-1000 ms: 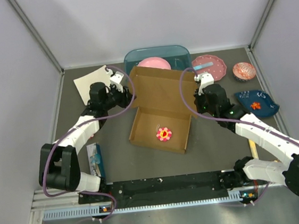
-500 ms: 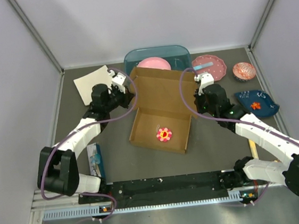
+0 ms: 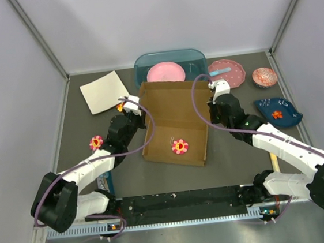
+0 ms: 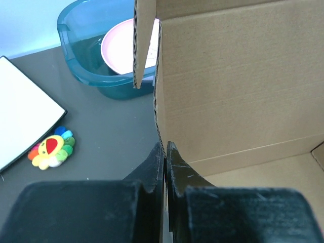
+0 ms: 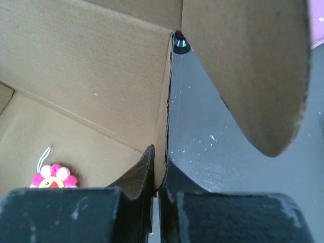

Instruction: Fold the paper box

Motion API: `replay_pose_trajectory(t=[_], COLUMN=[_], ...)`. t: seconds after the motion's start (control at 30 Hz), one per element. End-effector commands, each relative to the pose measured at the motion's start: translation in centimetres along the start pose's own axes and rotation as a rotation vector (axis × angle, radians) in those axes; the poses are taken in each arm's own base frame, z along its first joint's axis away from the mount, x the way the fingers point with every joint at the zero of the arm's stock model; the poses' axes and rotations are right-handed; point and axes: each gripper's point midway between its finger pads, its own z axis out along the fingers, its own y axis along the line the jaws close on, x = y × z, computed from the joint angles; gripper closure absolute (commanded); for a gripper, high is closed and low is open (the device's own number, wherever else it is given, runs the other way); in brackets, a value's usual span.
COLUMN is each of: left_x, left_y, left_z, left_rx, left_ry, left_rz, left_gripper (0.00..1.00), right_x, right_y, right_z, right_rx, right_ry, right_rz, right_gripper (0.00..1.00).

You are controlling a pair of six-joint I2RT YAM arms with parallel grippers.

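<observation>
The brown paper box (image 3: 173,117) lies mid-table with its tray flat and its back panel raised. My left gripper (image 3: 141,122) is shut on the box's left edge. In the left wrist view the left gripper (image 4: 165,148) pinches the corrugated edge below the upright panel (image 4: 238,86), and a side flap (image 4: 144,40) stands above. My right gripper (image 3: 209,112) is shut on the right side wall. The right wrist view shows this gripper (image 5: 161,163) clamped on that wall, with a rounded flap (image 5: 248,66) to its right. A pink flower toy (image 3: 179,146) lies inside the tray.
A teal tub (image 3: 197,55) holding a pink plate (image 3: 166,72) stands behind the box. A cream sheet (image 3: 104,91) lies back left and a second flower toy (image 3: 96,142) sits by my left arm. Pink dish (image 3: 226,72), cupcake bowl (image 3: 264,77) and blue dish (image 3: 278,112) stand right.
My left gripper slid nearer along the box's left side and shut on its edge. The back panel now stands steeper. A flower toy by the left arm came into view.
</observation>
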Motion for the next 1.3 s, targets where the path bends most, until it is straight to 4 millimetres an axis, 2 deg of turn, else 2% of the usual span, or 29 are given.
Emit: replay_pose_trajectory(t=[0.0,0.23,0.53,0.83,1.27], left_x=[0.7,0.9,0.8,1.9,3.8], left_y=[-0.3,-1.9,-2.5,-4.5,-5.6], left_z=[-0.5,-1.0,-2.9,-4.8,-7.5], left_rx=[-0.102,-0.159,-0.213,-0.201,-0.225], left_ry=[-0.025,-0.054,-0.119,-0.136,-0.135], left_rz=[-0.099,-0.155,-0.202,-0.300,-0.398], left_gripper=[1.00,1.00,1.00,1.00,1.00], right_x=[2.0,2.0,2.2,4.0,6.7], right_y=[0.9,1.4,2.3,3.2,3.7], right_z=[0.0,0.0,-0.8,-1.2,-2.2], right_rx=[0.001,-0.004,-0.026,-0.046,-0.046], right_ry=[0.083,0.069,0.007,-0.007,-0.003], right_rz=[-0.003,0.042,0.070,0.123,0.158], right_gripper=[1.00,1.00,1.00,1.00,1.00])
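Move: My left hand pinches the left edge of the raised lid and my right hand the right edge. The box tray's middle lies about 7 cm back, 13 cm right and 11 cm below my left hand, and some 7 cm back and 16 cm left of my right. The flower charm in the tray is roughly 9 cm back and 14 cm right of my left hand; the red stamp stands about 13 cm ahead and 4 cm left of my right. Keeping both pinches on the lid edges, I draw my left hand some 8 cm back and slightly down, bringing the lid towards me over the tray while that wrist turns about 20 degrees counter-clockwise and rolls its left side down. My right hand follows more slowly, about 3 cm back with a little left and down. ##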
